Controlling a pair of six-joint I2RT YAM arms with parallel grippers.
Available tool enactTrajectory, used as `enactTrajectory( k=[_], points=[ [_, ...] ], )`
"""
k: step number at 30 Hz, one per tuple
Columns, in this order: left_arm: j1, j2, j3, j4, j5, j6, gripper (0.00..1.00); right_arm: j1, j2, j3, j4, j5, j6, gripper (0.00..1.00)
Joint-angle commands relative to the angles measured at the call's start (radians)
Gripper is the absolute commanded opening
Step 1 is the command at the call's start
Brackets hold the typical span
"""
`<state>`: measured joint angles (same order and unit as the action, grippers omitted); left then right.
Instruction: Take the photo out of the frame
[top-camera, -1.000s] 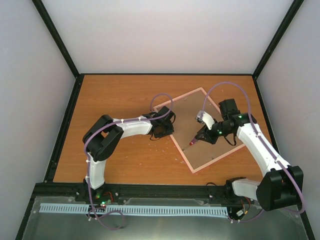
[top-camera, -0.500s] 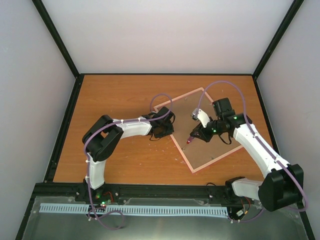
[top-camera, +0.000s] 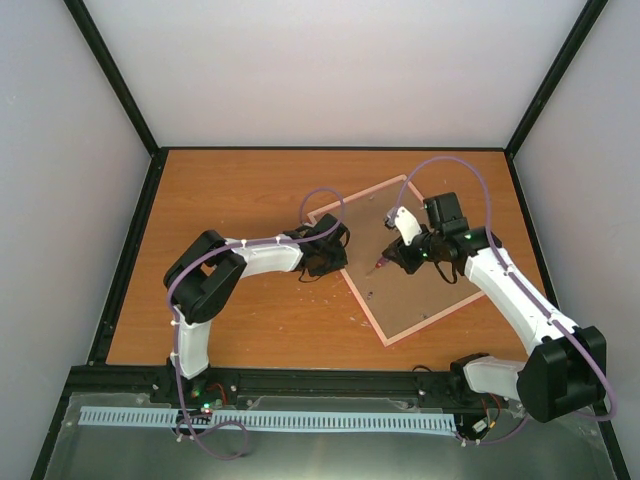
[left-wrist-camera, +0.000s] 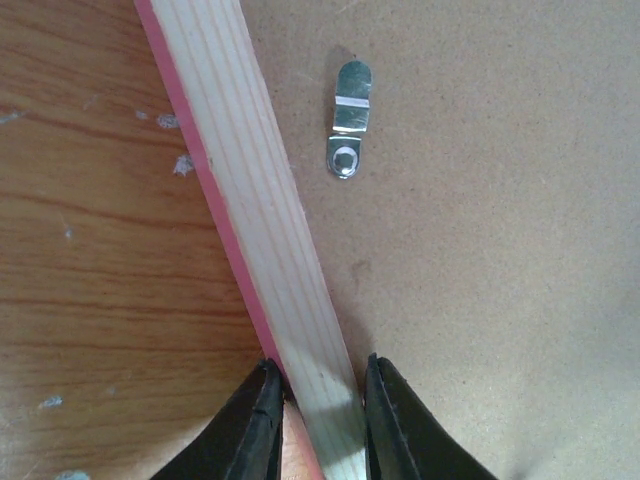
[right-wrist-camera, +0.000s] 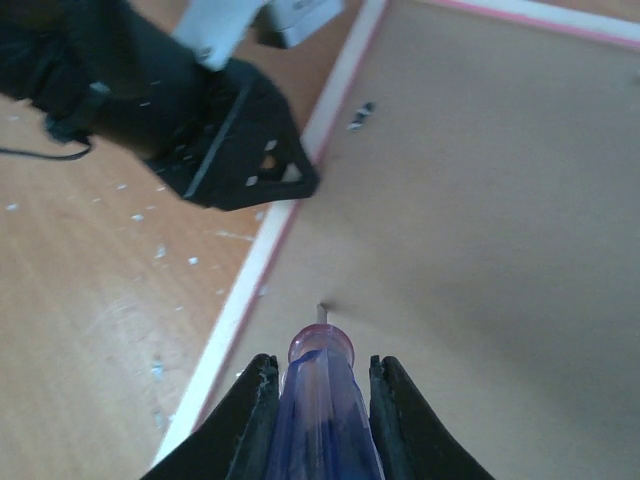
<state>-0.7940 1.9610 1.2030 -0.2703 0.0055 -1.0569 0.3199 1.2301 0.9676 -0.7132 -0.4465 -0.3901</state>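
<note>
The frame (top-camera: 425, 290) lies face down and skewed on the table, its brown backing board up and a pink border round it. The photo is hidden under the board. My left gripper (left-wrist-camera: 318, 365) is shut on the frame's pale wooden left rail (left-wrist-camera: 250, 190), one finger on either side of it. That gripper (top-camera: 325, 262) sits a short way from the frame's left corner. My right gripper (right-wrist-camera: 322, 362) is shut on a translucent red-purple screwdriver (right-wrist-camera: 322, 410). The screwdriver's thin metal tip (right-wrist-camera: 320, 310) is just above the backing board close to the left rail.
A small metal turn clip (left-wrist-camera: 350, 118) lies on the backing board just inside the rail, also visible as the clip (right-wrist-camera: 360, 116) beyond the screwdriver. Pale flecks dot the orange wooden table (top-camera: 230, 200). Black posts and white walls enclose it.
My right gripper has carried the screwdriver up and slightly left across the backing board, away from the near edge. The left gripper and the frame have stayed put.
</note>
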Motion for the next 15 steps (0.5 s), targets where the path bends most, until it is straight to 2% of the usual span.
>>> enactTrajectory(
  k=[1,4,8,15],
  points=[
    [-0.010,0.039,-0.048,-0.068,0.011,0.070,0.01,0.003,-0.003,0.012,0.046,0.169,0.068,0.03],
    [0.006,0.027,-0.053,-0.071,0.013,0.093,0.01,-0.001,-0.017,0.064,-0.012,0.154,0.058,0.03],
    [0.063,-0.017,-0.069,-0.089,0.044,0.202,0.01,-0.058,-0.068,0.103,-0.056,0.144,0.023,0.03],
    [0.247,-0.091,-0.120,-0.185,0.147,0.430,0.01,-0.282,-0.087,0.120,-0.110,0.041,-0.090,0.03]
  ],
)
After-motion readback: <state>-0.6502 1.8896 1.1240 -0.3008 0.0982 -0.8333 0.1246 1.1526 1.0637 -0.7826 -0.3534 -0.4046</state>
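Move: The left fingers already straddle and hold the frame's left rail; the middle of the frame, lying back side up, is about 11 cm to this hand's right and 3 cm ahead, roughly 1 cm lower. From that hand a metal clip lies about 5 cm straight ahead, and a nearer clip 7 cm back and 5 cm right. From the right hand, which holds the screwdriver, the frame's middle lies some 8 cm ahead, 3 cm right and 15 cm below. Leftward, after a brief hold, and slightly forward at table height, the left hand drags the frame by its pinched left rail, about 5 cm, with a small clockwise turn. The right hand keeps the screwdriver and swings off right, rising and easing forward, some 9 cm in all, turning about 15 degrees clockwise as it carries the screwdriver over the backing towards the right rail. ##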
